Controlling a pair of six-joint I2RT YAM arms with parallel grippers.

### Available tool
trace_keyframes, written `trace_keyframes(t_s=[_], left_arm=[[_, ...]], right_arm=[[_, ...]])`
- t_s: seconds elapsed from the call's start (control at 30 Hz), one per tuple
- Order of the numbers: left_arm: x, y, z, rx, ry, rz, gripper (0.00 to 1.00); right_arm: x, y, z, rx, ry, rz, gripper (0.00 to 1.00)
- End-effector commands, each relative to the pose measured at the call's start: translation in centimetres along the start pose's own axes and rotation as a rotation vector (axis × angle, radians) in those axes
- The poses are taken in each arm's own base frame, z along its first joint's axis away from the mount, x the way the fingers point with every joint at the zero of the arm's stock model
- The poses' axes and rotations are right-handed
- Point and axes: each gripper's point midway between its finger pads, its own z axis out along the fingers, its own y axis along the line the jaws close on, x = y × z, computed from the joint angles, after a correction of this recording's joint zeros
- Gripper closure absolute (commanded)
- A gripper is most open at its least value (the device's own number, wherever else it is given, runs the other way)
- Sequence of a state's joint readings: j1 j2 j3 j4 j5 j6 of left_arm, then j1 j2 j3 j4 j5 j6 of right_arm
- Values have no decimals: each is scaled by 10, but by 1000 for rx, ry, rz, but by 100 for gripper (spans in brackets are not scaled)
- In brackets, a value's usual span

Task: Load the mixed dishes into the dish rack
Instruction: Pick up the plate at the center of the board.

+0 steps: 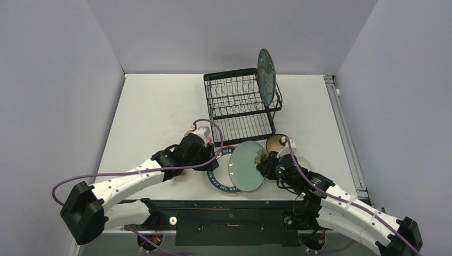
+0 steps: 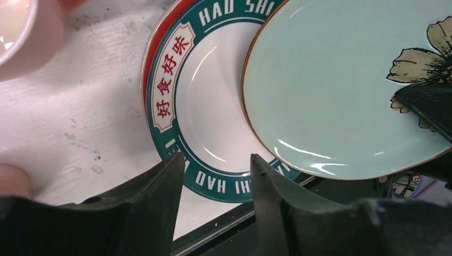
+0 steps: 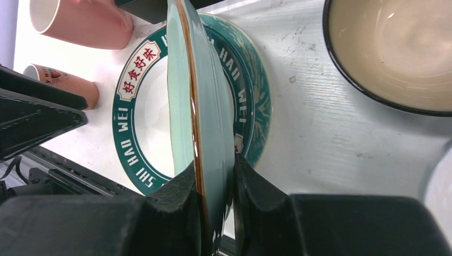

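My right gripper (image 3: pixel 216 176) (image 1: pixel 262 162) is shut on the rim of the light green flower plate (image 3: pixel 200 96) (image 1: pixel 246 166), which stands tilted on edge. Under that plate a white plate with a teal lettered rim (image 2: pixel 213 106) (image 3: pixel 144 122) lies flat on a red-orange plate (image 2: pixel 154 48). My left gripper (image 2: pixel 216 157) (image 1: pixel 210 154) is open over the white plate's near left rim, with nothing between its fingers. The black wire dish rack (image 1: pixel 237 101) stands at the back. A dark teal plate (image 1: pixel 266 74) is upright at its right end.
A pink mug (image 2: pixel 26 32) (image 3: pixel 80 21) lies left of the stacked plates, with an orange-brown mug (image 3: pixel 61 82) beside it. A brown bowl (image 3: pixel 389 48) (image 1: pixel 275 142) sits right of the plates. A small white bowl (image 3: pixel 442 186) shows at the right edge. The table's near edge is close below.
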State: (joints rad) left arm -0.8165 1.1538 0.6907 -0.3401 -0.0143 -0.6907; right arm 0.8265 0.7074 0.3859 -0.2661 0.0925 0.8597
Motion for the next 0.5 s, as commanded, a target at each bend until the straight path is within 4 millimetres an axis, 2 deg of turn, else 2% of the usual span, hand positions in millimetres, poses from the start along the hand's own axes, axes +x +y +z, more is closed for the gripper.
trace_keyframes(t_s=[0.0, 0.23, 0.47], left_arm=[[-24, -21, -23, 63, -58, 57, 52], [-43, -26, -52, 73, -124, 110, 39], [-52, -30, -76, 90, -161, 161, 30]], right_arm=[[-41, 30, -23, -73, -113, -19, 100], [-63, 43, -54, -104, -145, -64, 100], [-87, 57, -86, -121, -167, -120, 100]])
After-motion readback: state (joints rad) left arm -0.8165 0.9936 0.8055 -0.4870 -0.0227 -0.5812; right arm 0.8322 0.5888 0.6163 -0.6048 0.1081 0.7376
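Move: The celadon plate is already held by its right rim in the right hand. The dish rack it is bound for has its middle about 36 cm ahead of that hand, 7 cm to its left. The green-rimmed plate lies 14 cm left and 9 cm below, the tan bowl 11 cm ahead and 9 cm right, the white bowl 1 cm ahead and 16 cm right. From the left hand, the rack's middle is some 34 cm ahead and 13 cm right. The celadon plate, still pinched at its rim and tilted with the gripped side high, is carried up about 6 cm by the right hand, which also eases a few centimetres right and slightly back, away from the green-rimmed plate. Empty and clear of the plates, the left hand rises some 7 cm, opening its fingers further and tipping them up about 10 degrees. ##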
